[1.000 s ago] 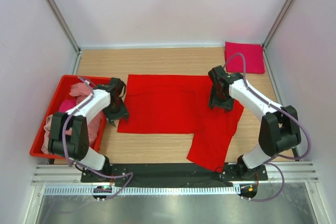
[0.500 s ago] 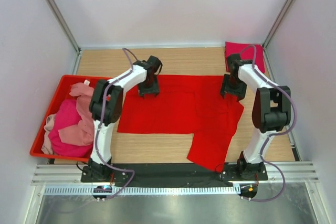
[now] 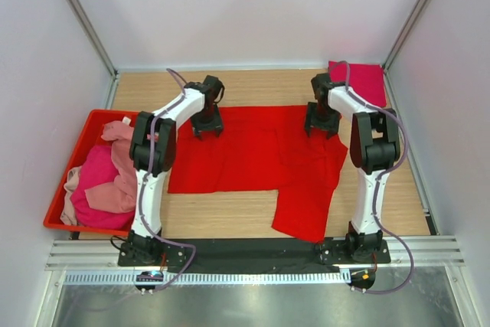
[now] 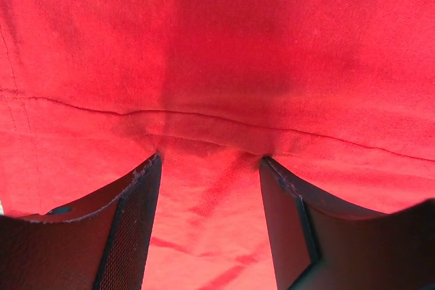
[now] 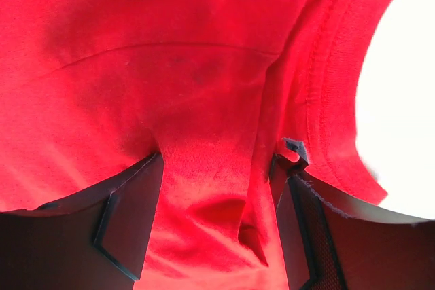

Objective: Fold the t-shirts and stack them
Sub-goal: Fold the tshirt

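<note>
A bright red t-shirt (image 3: 253, 155) lies spread flat on the wooden table, with one flap reaching toward the near edge. My left gripper (image 3: 207, 128) presses down on its far left edge; in the left wrist view the left gripper (image 4: 211, 157) stands open, with a seam of red cloth (image 4: 217, 66) across the gap. My right gripper (image 3: 321, 125) is down on the far right edge by the collar. In the right wrist view the right gripper (image 5: 221, 151) is open, with a ridge of cloth (image 5: 217, 208) bunched between its fingers. A folded magenta t-shirt (image 3: 358, 82) lies in the far right corner.
A red plastic bin (image 3: 89, 123) stands at the left edge of the table. It holds a crumpled magenta shirt (image 3: 98, 181) and a pale pink shirt (image 3: 122, 143). White walls close in the table on three sides.
Both arms have swung from the shirt's sides to its far edge. The left arm moved furthest, up from beside the bin. Both pairs of jaws have stayed open.
</note>
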`<state>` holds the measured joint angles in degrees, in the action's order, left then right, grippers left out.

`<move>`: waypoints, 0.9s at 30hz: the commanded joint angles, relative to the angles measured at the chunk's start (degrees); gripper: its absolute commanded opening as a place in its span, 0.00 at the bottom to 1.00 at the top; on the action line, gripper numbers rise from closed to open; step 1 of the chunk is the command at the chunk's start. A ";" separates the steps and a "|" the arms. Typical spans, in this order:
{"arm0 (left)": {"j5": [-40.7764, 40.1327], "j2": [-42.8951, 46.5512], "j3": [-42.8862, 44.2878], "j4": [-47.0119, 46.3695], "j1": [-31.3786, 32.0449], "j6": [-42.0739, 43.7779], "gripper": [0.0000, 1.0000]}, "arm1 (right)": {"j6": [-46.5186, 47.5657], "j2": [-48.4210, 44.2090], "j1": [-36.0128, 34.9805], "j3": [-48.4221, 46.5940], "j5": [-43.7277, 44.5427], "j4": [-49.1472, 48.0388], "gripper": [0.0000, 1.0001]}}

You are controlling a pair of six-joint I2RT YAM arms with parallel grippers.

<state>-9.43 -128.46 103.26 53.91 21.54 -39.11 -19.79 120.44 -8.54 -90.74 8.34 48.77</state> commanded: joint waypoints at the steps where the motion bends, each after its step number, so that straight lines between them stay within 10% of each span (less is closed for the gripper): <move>1: -3.40 -2.84 -2.28 1.72 -3.78 0.88 0.61 | -0.24 5.32 -2.71 -5.48 -1.92 -1.75 0.72; 15: -0.24 4.18 5.28 3.92 -4.67 5.63 0.64 | 1.16 5.87 -4.30 -26.60 10.63 17.82 0.75; 27: 5.56 20.26 -5.33 2.43 -0.89 5.71 0.65 | -8.66 -34.10 -10.26 13.72 3.55 22.24 0.72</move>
<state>-6.72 -112.81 101.60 57.17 20.08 -34.00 -23.16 92.07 -15.14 -84.16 15.29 67.66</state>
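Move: Both hands are already down on the spread red t-shirt, whose middle lies about 12 cm right and 7 cm back of the left hand, and some 20 cm left and 6 cm back of the right hand. The folded pink t-shirt sits about 17 cm ahead and 10 cm right of the right hand; the red bin's middle is roughly 30 cm left and 12 cm back of the left hand. Both open grippers drag the t-shirt 5 cm left, the right's also forward, then lift; the right retreats 16 cm. ##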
